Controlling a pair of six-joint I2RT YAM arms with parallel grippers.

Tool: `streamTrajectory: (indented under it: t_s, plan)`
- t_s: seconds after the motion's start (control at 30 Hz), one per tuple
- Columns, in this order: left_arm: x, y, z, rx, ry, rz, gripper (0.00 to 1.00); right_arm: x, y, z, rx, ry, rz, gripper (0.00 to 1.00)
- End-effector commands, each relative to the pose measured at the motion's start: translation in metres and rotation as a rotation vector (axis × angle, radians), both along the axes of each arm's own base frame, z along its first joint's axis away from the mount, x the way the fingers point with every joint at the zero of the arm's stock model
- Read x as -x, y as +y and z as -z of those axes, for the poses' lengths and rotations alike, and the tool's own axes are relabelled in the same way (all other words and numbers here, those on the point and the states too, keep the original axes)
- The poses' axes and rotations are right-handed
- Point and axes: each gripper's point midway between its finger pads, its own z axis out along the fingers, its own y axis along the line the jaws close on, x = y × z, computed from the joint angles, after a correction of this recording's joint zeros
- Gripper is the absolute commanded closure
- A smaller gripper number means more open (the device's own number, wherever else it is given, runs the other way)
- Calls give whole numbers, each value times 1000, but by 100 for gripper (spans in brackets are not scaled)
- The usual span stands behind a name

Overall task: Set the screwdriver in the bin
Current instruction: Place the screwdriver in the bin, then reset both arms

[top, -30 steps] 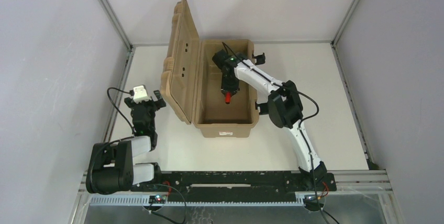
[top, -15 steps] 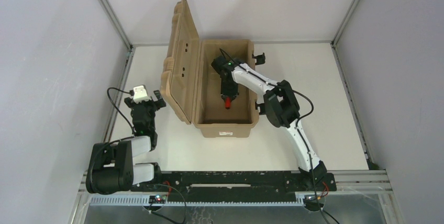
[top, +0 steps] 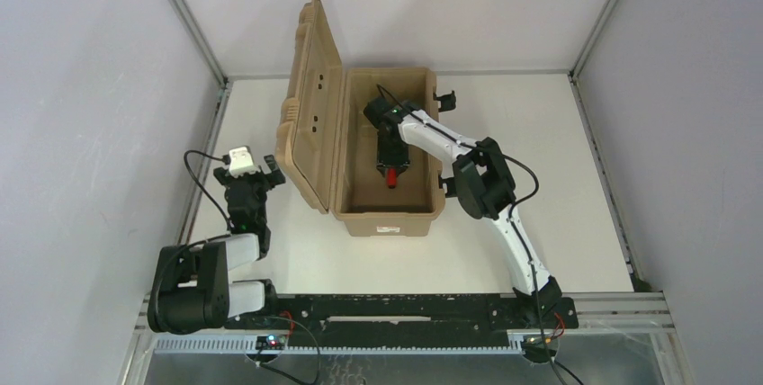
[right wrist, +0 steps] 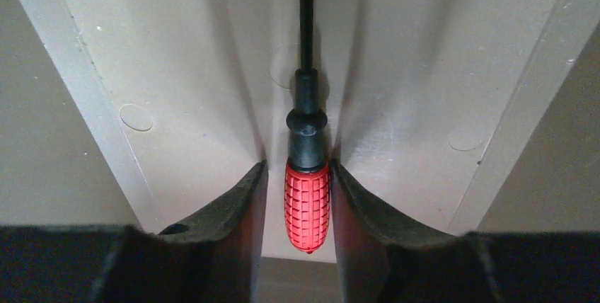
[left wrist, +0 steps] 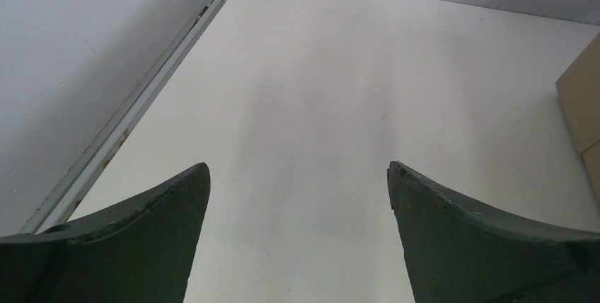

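The tan bin (top: 387, 222) stands open at the table's middle, its ribbed lid (top: 310, 106) upright on the left. My right gripper (top: 392, 167) reaches down inside it. The screwdriver (right wrist: 307, 204), with its red handle, black collar and thin dark shaft, lies along the bin floor (right wrist: 177, 69) between my right gripper's (right wrist: 298, 165) fingers. The jaws stand slightly apart, with a visible gap on the handle's left side. The red handle also shows in the top view (top: 392, 182). My left gripper (left wrist: 297, 168) is open and empty over bare table, left of the bin (top: 247, 178).
The bin's black latches (top: 444, 97) stick out on its right side, close to my right arm's forearm. The left wall rail (left wrist: 141, 101) runs beside my left gripper. A corner of the bin lid (left wrist: 584, 112) shows at the right of the left wrist view.
My right gripper has sunk lower into the bin with the screwdriver, which is now down on the floor. The left arm has not moved.
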Motion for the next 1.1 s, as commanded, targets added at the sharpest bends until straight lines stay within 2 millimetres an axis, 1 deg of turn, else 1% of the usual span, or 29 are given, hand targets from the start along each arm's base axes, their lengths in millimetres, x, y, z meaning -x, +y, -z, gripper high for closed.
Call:
streamTrajectory:
  t_s: [0.0, 0.1, 0.17, 0.2, 0.23, 0.5, 0.57, 0.63, 0.77, 0.8, 0.9, 1.07]
  plan:
    - [-3, 1, -11, -17, -35, -2, 0, 3, -1, -5, -5, -7, -23, 53]
    - [-2, 2, -11, -16, -35, -3, 0, 2, -2, -20, -17, -32, -28, 49]
    - [-2, 2, -11, -16, -36, -2, 0, 1, -2, -35, -29, -59, -36, 46]
    - [-3, 1, -11, -16, -35, -2, 0, 0, -3, -39, -30, -68, -37, 44]
    - [-2, 2, -11, -16, -35, -3, 0, -1, -4, -49, -38, -86, -40, 42]
    - [-2, 1, -11, -17, -35, -2, 0, -3, -12, -106, -71, -199, -81, 30]
    - [-2, 2, -10, -16, -34, -3, 0, -3, -14, -124, -85, -233, -91, 25]
    - [-2, 2, -10, -16, -34, -3, 0, -4, -16, -136, -96, -261, -101, 21]
    - [-3, 2, -11, -16, -37, -3, 0, -5, -22, -171, -135, -330, -117, 12]
    - [-2, 2, -10, -16, -34, -4, 0, -5, -24, -179, -146, -346, -120, 8]
    - [-2, 2, -11, -17, -35, -3, 0, -7, -32, -202, -174, -392, -123, 1]
    - [-2, 2, -11, -16, -35, -3, 0, -12, -53, -230, -191, -459, -109, 0]
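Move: The screwdriver lies on the bin floor between the right hand's part-open fingers, its middle about 2 cm ahead, level left-right and 1 cm below. The bin's near wall is some 13 cm back of the hand and the near latch about 11 cm right, 6 cm back, both higher. From the left hand the screwdriver is about 30 cm right, 3 cm ahead and 11 cm below. The right hand spreads its fingers wide and rises about 19 cm off the screwdriver, fingers tilting some 20 degrees forward. ##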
